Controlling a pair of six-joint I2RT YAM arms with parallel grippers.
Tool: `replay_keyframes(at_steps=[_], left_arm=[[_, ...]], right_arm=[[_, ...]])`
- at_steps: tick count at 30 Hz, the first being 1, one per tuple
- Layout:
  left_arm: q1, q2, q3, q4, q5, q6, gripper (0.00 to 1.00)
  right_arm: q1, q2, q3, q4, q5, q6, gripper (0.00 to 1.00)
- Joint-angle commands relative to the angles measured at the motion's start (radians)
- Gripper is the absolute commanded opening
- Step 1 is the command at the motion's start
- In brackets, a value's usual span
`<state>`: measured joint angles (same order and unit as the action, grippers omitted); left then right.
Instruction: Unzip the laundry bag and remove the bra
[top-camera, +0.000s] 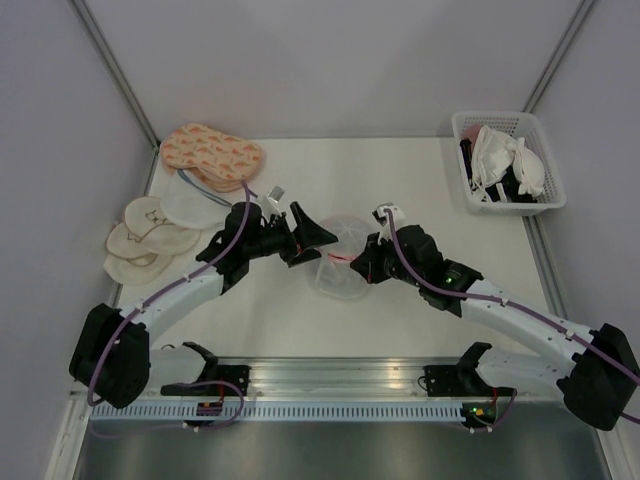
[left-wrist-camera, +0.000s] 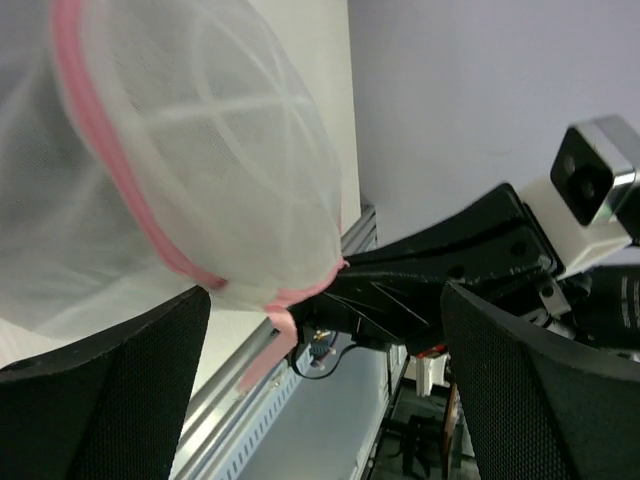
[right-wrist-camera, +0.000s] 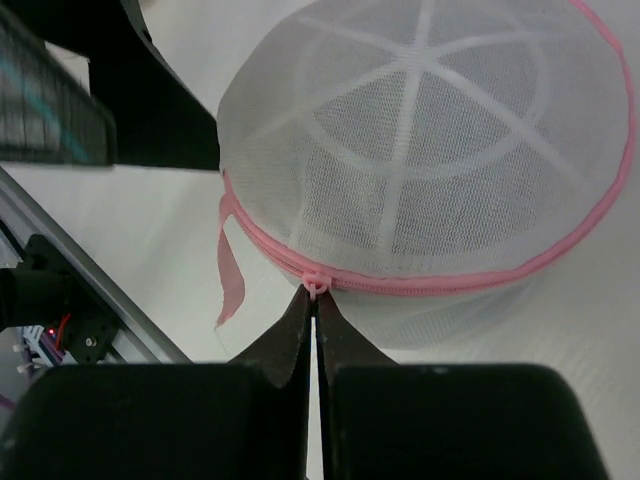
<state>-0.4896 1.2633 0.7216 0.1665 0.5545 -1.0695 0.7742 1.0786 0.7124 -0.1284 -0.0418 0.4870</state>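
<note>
The laundry bag (top-camera: 340, 258), a white mesh dome with a pink zip rim, sits mid-table between both arms. My right gripper (right-wrist-camera: 315, 300) is shut on the small pink zip pull (right-wrist-camera: 316, 284) at the bag's (right-wrist-camera: 430, 150) near rim; in the top view this gripper (top-camera: 368, 262) touches the bag's right side. My left gripper (top-camera: 312, 240) stands open at the bag's left side, with nothing between its fingers. In its wrist view the left gripper (left-wrist-camera: 325, 295) has the bag (left-wrist-camera: 200, 150) just above and left of it. The bra does not show through the mesh.
A white basket (top-camera: 545, 205) at the back right holds white padded bras and some black fabric. Peach patterned pads (top-camera: 210, 152) and cream round pads (top-camera: 140, 240) lie at the back left. A loose pink ribbon tab (right-wrist-camera: 230, 275) hangs from the zip rim.
</note>
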Motion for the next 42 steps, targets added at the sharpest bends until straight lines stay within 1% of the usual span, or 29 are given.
replay_keyframes(at_steps=[1, 5, 9, 12, 13, 14, 16, 21, 25, 27, 28, 29, 30, 31, 32, 33, 36, 42], left_arm=[[-0.062, -0.051, -0.034, -0.021, -0.047, -0.070, 1.00], [-0.090, -0.091, -0.103, -0.019, -0.091, -0.119, 1.00], [-0.093, -0.088, -0.132, -0.016, -0.139, -0.132, 0.99], [-0.093, -0.061, -0.142, 0.011, -0.178, -0.144, 0.93], [-0.093, -0.050, -0.139, 0.027, -0.182, -0.158, 0.90], [-0.093, -0.038, -0.136, 0.062, -0.183, -0.162, 0.89], [-0.095, -0.002, -0.114, 0.080, -0.186, -0.181, 0.87], [-0.106, 0.015, -0.074, 0.099, -0.232, -0.196, 0.90], [-0.112, 0.036, -0.053, 0.103, -0.229, -0.204, 0.89], [-0.115, 0.045, -0.057, 0.134, -0.216, -0.210, 0.82], [-0.116, 0.053, -0.063, 0.148, -0.212, -0.214, 0.67], [-0.116, 0.062, -0.067, 0.168, -0.194, -0.218, 0.57], [-0.116, 0.074, -0.071, 0.192, -0.186, -0.224, 0.34], [-0.116, 0.080, -0.071, 0.200, -0.179, -0.224, 0.24], [-0.116, 0.093, -0.071, 0.202, -0.168, -0.227, 0.15], [-0.118, 0.097, -0.071, 0.205, -0.163, -0.225, 0.03], [-0.118, 0.107, -0.074, 0.206, -0.165, -0.219, 0.02], [-0.095, 0.119, -0.044, 0.180, -0.156, -0.164, 0.02]], right_arm=[[-0.001, 0.023, 0.001, 0.104, -0.084, 0.027, 0.00], [-0.001, 0.032, -0.002, 0.119, -0.102, 0.044, 0.00], [-0.001, 0.026, -0.005, 0.121, -0.127, 0.039, 0.00], [-0.001, 0.026, -0.013, 0.154, -0.191, 0.030, 0.00], [-0.001, 0.030, -0.016, 0.154, -0.225, 0.028, 0.00], [-0.001, 0.032, -0.016, 0.151, -0.239, 0.021, 0.00], [0.000, 0.043, -0.017, 0.132, -0.271, 0.007, 0.01], [0.005, 0.044, -0.021, 0.063, -0.299, -0.034, 0.01], [0.007, 0.040, -0.030, 0.052, -0.302, -0.047, 0.00], [0.005, 0.043, -0.030, 0.052, -0.306, -0.048, 0.00], [0.005, 0.046, -0.028, 0.050, -0.308, -0.048, 0.00], [0.007, 0.047, -0.028, 0.055, -0.308, -0.048, 0.00], [0.007, 0.050, -0.025, 0.055, -0.308, -0.047, 0.00], [0.007, 0.052, -0.024, 0.056, -0.308, -0.048, 0.00], [0.005, 0.053, -0.022, 0.055, -0.309, -0.047, 0.00], [0.005, 0.058, -0.018, 0.053, -0.310, -0.048, 0.00], [0.005, 0.067, -0.005, 0.033, -0.308, -0.047, 0.00], [0.005, 0.098, 0.038, -0.083, -0.282, -0.057, 0.00]])
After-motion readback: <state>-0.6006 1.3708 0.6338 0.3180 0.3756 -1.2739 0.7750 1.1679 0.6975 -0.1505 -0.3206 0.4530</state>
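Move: My wide-open left hand is after the tabbed end of the bag's zip, roughly 2 cm to its right, 1 cm back and 3 cm below. The zip pull, still pinched by my right fingers, lies about 6 cm right, 3 cm back and 3 cm below the left hand. The bag's middle is some 3 cm right, 2 cm back and 8 cm below the left hand. From my right hand the tabbed end lies about 5 cm left and 2 cm ahead, nearly level. My open left hand draws back and sinks about 5 cm, then comes forward again and slightly right, tipping down some 10 degrees, and shuts on the zip beside its tabbed end. My right fingers keep pinching the zip pull, going about 3 cm left, then back 4 cm and down, turning some 15 degrees counter-clockwise. ##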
